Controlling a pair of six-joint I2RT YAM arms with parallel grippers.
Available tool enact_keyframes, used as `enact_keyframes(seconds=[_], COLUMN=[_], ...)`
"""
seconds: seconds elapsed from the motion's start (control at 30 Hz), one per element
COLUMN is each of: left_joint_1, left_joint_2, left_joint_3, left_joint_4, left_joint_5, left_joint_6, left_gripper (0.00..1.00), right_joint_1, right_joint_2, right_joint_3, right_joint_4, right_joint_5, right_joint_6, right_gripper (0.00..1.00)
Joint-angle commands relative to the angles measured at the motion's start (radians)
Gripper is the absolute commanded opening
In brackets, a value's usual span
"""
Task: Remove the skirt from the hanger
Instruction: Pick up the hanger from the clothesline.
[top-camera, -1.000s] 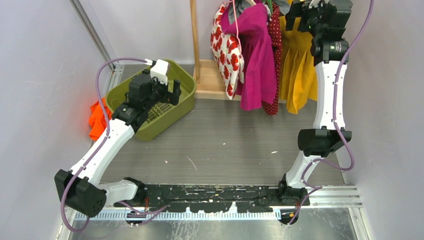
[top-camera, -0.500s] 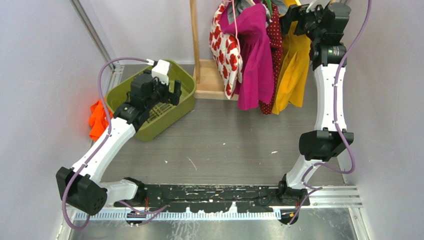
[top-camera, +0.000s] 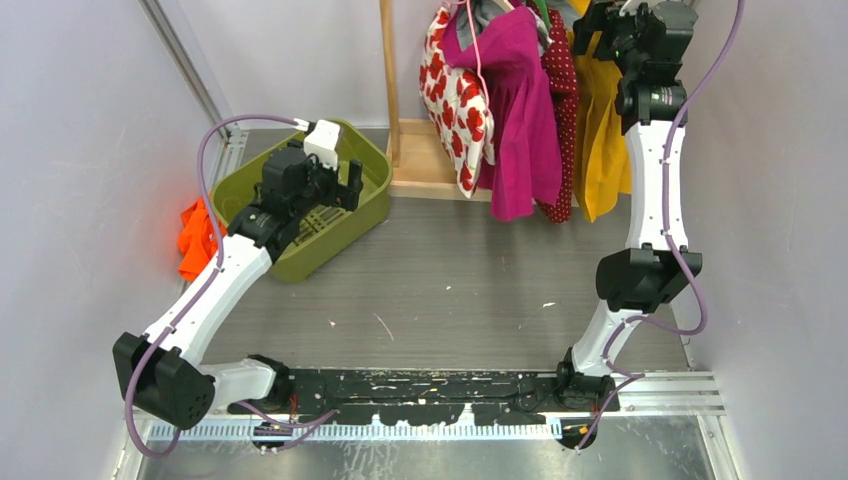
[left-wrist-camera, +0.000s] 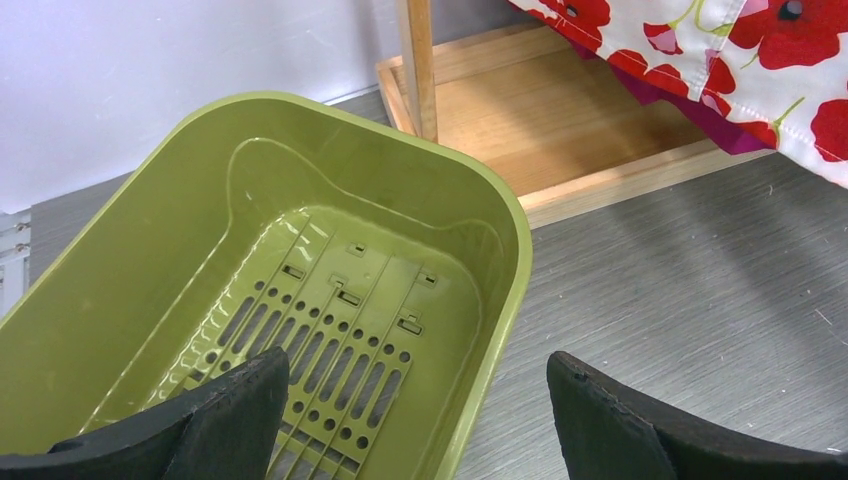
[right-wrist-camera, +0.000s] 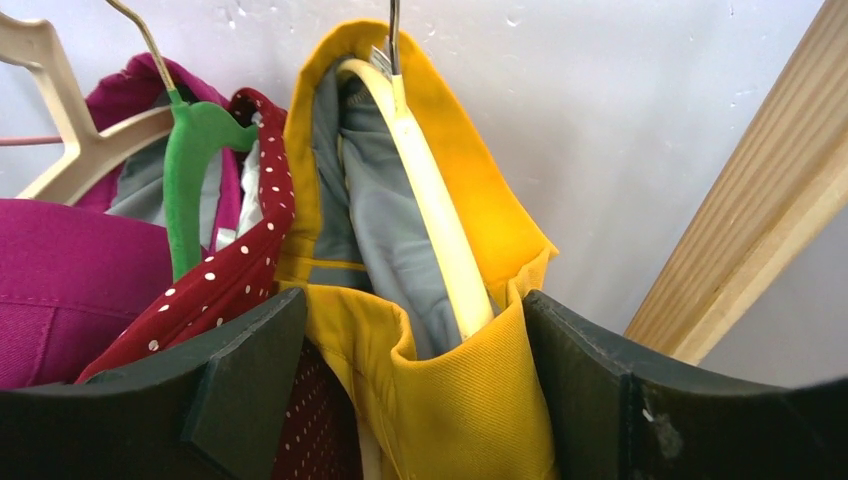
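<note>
The yellow skirt (top-camera: 605, 130) hangs on a cream hanger (right-wrist-camera: 430, 210) at the right end of the wooden rack. In the right wrist view its waistband (right-wrist-camera: 470, 410) sits between my right gripper's fingers. The right gripper (right-wrist-camera: 410, 330) is open and straddles the waistband just below the hanger's shoulder; the right finger touches the fabric. In the top view this gripper (top-camera: 600, 20) is high at the skirt's top. My left gripper (left-wrist-camera: 418, 370) (top-camera: 352, 185) is open and empty, hovering over the green basket, far left of the rack.
A magenta garment (top-camera: 520, 110), a red dotted one (top-camera: 565, 100) and a white poppy-print one (top-camera: 455, 100) hang left of the skirt. The rack's wooden post (top-camera: 388, 70) and base (top-camera: 425, 170) stand behind the green basket (top-camera: 375, 195). An orange cloth (top-camera: 195, 235) lies by the left wall.
The yellow skirt swung left and tilted half a second ago, then swung back right and hangs narrower now. The other garments shifted right with it. The left arm stayed still.
</note>
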Motion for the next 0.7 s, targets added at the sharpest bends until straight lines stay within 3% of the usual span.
enact_keyframes(seconds=[0.0,0.1,0.2,0.27,0.47,0.67], left_joint_1=[-0.004,-0.004,-0.004,-0.004,-0.005,-0.004], left_joint_2=[-0.007,-0.003,-0.002,-0.002,-0.011,-0.026], left_joint_3=[0.011,0.013,0.013,0.013,0.009,-0.002], left_joint_4=[0.037,0.037,0.039,0.040,0.036,0.038], left_joint_5=[-0.014,-0.012,-0.012,-0.009,-0.009,-0.014], left_joint_6=[0.017,0.015,0.013,0.011,0.010,0.008], left_gripper=[0.98,0.98,0.97,0.97,0.97,0.97], right_joint_1=[0.011,0.011,0.011,0.010,0.011,0.011], right_joint_2=[0.012,0.000,-0.021,-0.041,-0.083,-0.121], right_joint_3=[0.022,0.001,-0.028,-0.065,-0.147,-0.207], right_joint_4=[0.031,0.031,0.034,0.051,0.097,0.170], right_joint_5=[-0.006,-0.024,-0.048,-0.054,-0.082,-0.121], right_joint_6=[0.013,-0.001,-0.005,-0.005,-0.004,0.037], right_gripper=[0.82,0.71,0.36,0.22,0.01,0.01])
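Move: The near arm of the cream hanger, inside the yellow dress, is between the right hand's open fingers, about 2 cm ahead, 1 cm to the right and roughly level. The green hanger's near arm is about 8 cm left, 4 ahead and 3 up; the magenta dress's shoulder is some 13 cm left and 3 ahead, level. The rack post is about 15 cm right and 10 ahead. From the left hand the cream hanger's near arm lies roughly 20 cm ahead, 43 right and 21 up. The right fingers pinch the yellow cloth together with the cream hanger's near arm, closing from wide open to a narrow gap and stopping there. As they close, the hand sinks about 1 cm; then, gripping, it draws some 1.5 cm left towards the green hanger and about 1 cm back, barely turning. ##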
